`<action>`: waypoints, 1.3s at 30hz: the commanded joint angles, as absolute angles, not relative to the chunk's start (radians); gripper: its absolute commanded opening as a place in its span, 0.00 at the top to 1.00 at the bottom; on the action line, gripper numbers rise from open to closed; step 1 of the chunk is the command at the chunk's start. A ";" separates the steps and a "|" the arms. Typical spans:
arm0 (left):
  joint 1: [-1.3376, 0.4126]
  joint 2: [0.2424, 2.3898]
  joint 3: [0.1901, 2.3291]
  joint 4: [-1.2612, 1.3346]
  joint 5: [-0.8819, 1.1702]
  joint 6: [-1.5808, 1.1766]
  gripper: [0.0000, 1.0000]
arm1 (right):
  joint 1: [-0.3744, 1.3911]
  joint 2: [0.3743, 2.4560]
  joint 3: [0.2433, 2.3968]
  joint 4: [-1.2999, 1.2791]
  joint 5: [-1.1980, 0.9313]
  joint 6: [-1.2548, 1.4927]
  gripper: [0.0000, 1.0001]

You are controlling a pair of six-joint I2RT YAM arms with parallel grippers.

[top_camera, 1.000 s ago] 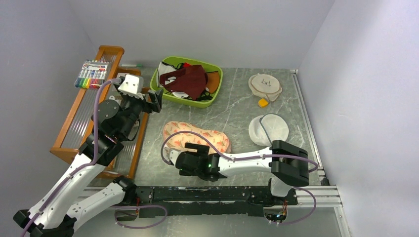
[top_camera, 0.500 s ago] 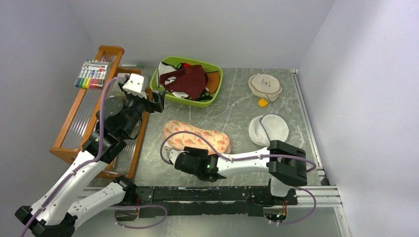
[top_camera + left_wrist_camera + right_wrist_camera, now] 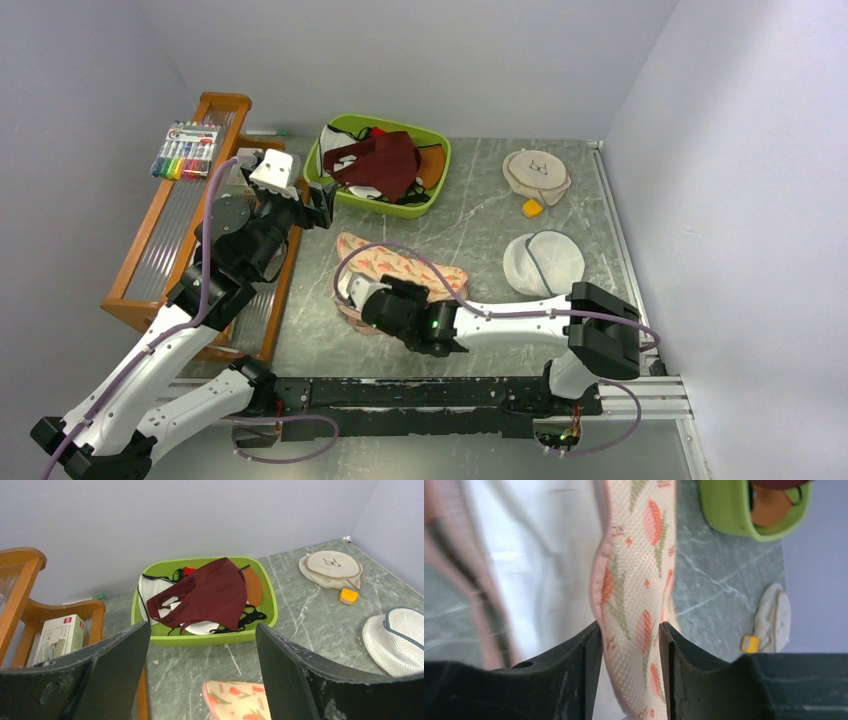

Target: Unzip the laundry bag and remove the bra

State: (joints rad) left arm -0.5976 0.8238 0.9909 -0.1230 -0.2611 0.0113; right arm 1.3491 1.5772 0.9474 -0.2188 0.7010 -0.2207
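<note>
The laundry bag [image 3: 400, 268] lies mid-table, printed cream-peach with pink zip edging. My right gripper [image 3: 365, 298] is at its middle, partly open around the printed upper flap [image 3: 639, 580], which is lifted on edge between the fingers [image 3: 630, 630]. Left of the flap, the right wrist view shows the white bra [image 3: 534, 555] inside the opened bag, with a pink edge beyond it. My left gripper [image 3: 318, 205] is open and empty above the table behind the bag's far left end [image 3: 235, 700]; in the left wrist view its fingers frame the gap [image 3: 200, 645].
A green bin [image 3: 437, 150] with a maroon garment [image 3: 380, 165] stands at the back. A round white mesh bag [image 3: 545, 260], a cream disc [image 3: 537, 172] and a small yellow item [image 3: 533, 208] lie on the right. A wooden rack [image 3: 150, 255] with a marker pack [image 3: 186, 150] stands on the left.
My right gripper has moved up and away from the near edge with the bag's flap, pulling it open and upright. The left arm shifted slightly right, then stayed still.
</note>
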 commanded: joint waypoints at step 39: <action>-0.589 0.848 1.007 -0.124 -0.227 -0.001 0.12 | 0.826 1.354 0.886 -0.160 0.010 0.198 0.00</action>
State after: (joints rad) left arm -0.5972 0.8394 0.9913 -0.1238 -0.2478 0.0109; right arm 0.7982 1.2999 0.9031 -0.1661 0.1658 0.1692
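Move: Ahead of the right hand, which has the bag's raised lid rim between its fingertips, the green basket stands about 33 cm farther out, 2 cm to the left and 5 cm lower. The white bra in the bag lies some 6 cm ahead, 3 cm right and 7 cm below; the white mesh bag is about 11 cm ahead and 32 cm right. From the left hand the basket is roughly 24 cm ahead, 7 cm right and 32 cm down. Swinging the lid open, the right hand sweeps forward and right about 14 cm each way, nearly level, turning some 40 degrees clockwise while its fingers spread from partly to fully open and leave the rim. It then rises about 8 cm, its left side tipping up, and draws back and left about 5 cm over the bag, turning partly back counter-clockwise, fingers still wide. ##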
